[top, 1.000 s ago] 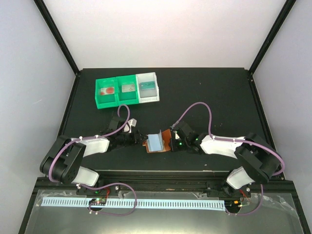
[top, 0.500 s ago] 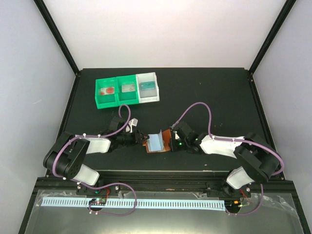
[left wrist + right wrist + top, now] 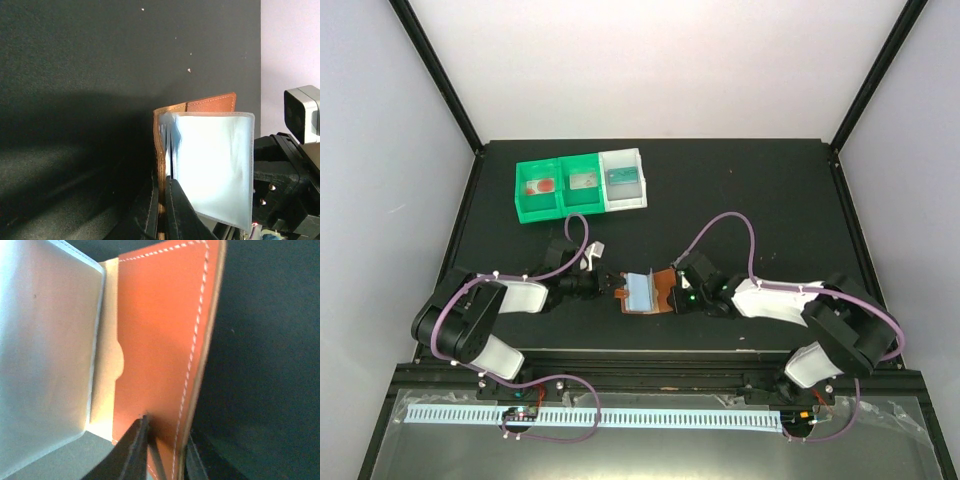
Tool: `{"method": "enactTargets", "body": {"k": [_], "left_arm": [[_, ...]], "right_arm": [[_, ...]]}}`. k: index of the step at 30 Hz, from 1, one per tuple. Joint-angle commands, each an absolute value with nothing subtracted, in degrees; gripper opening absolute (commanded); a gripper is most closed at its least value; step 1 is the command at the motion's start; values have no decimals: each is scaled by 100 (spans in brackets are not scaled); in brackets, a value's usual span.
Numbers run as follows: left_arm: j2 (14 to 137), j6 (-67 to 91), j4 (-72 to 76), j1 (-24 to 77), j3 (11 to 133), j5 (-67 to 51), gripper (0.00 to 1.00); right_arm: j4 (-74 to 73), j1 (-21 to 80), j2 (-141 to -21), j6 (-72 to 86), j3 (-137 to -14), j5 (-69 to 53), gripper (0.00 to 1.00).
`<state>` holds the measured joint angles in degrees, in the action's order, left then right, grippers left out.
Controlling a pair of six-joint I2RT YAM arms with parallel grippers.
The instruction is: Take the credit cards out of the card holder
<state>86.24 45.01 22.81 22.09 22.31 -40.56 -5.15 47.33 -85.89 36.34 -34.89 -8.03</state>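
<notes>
The brown card holder (image 3: 661, 290) stands open on the black table between both arms, its pale blue clear pocket leaf (image 3: 640, 292) facing up. My left gripper (image 3: 611, 285) is shut on the holder's left brown flap (image 3: 160, 150), with the pale blue leaf (image 3: 212, 165) just right of its fingers. My right gripper (image 3: 676, 293) is shut on the holder's right orange-brown flap (image 3: 160, 340); one finger lies on the inner face, the other behind the stitched edge. The pale leaf shows at left in the right wrist view (image 3: 45, 355). No credit card shows apart from the pockets.
Two green bins (image 3: 558, 187) and a white bin (image 3: 624, 179) stand in a row at the back left, each with small items inside. The table's raised black frame (image 3: 650, 355) runs along the near edge, by the arm bases.
My left gripper has moved right to the holder's left flap and closed on it. The holder has opened flatter. The right gripper keeps its hold.
</notes>
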Motion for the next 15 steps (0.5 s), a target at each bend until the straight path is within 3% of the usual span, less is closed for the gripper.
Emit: {"method": "enactTargets", "body": {"k": [1,9,15], "left_arm": [[8405,4471,2408,2180,2170,-4245,2],[8164,4519,2180,2233,2019,-4184,2],[8190,4732,2380,2335,1842,-4146,1]], "right_arm": [[-1052,4755,-8134,3595,-3586,-616,21],[-1615,4759,-7543,3456,-3921,-622,36],[-1349,4777,-7272,3718,-4112,-1187,56]]}}
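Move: The card holder lies open between the hands, its left edge still pinched by the left fingers; the clear sleeves with the credit cards are about 4 cm to that hand's right and level with it fore and aft. From the right hand those card sleeves lie some 7 cm to the left, at nearly its own height. The orange right flap, its outer edge still between the right fingertips, has its middle about 2 cm left and 1 cm ahead of that hand. The holder's orange right flap comes free as the right fingers, already parting, open to about half their range and the right hand rises roughly 6 cm from it, almost straight up. The left hand keeps its pinch on the opposite edge and draws back towards the base about 1.5 cm. ##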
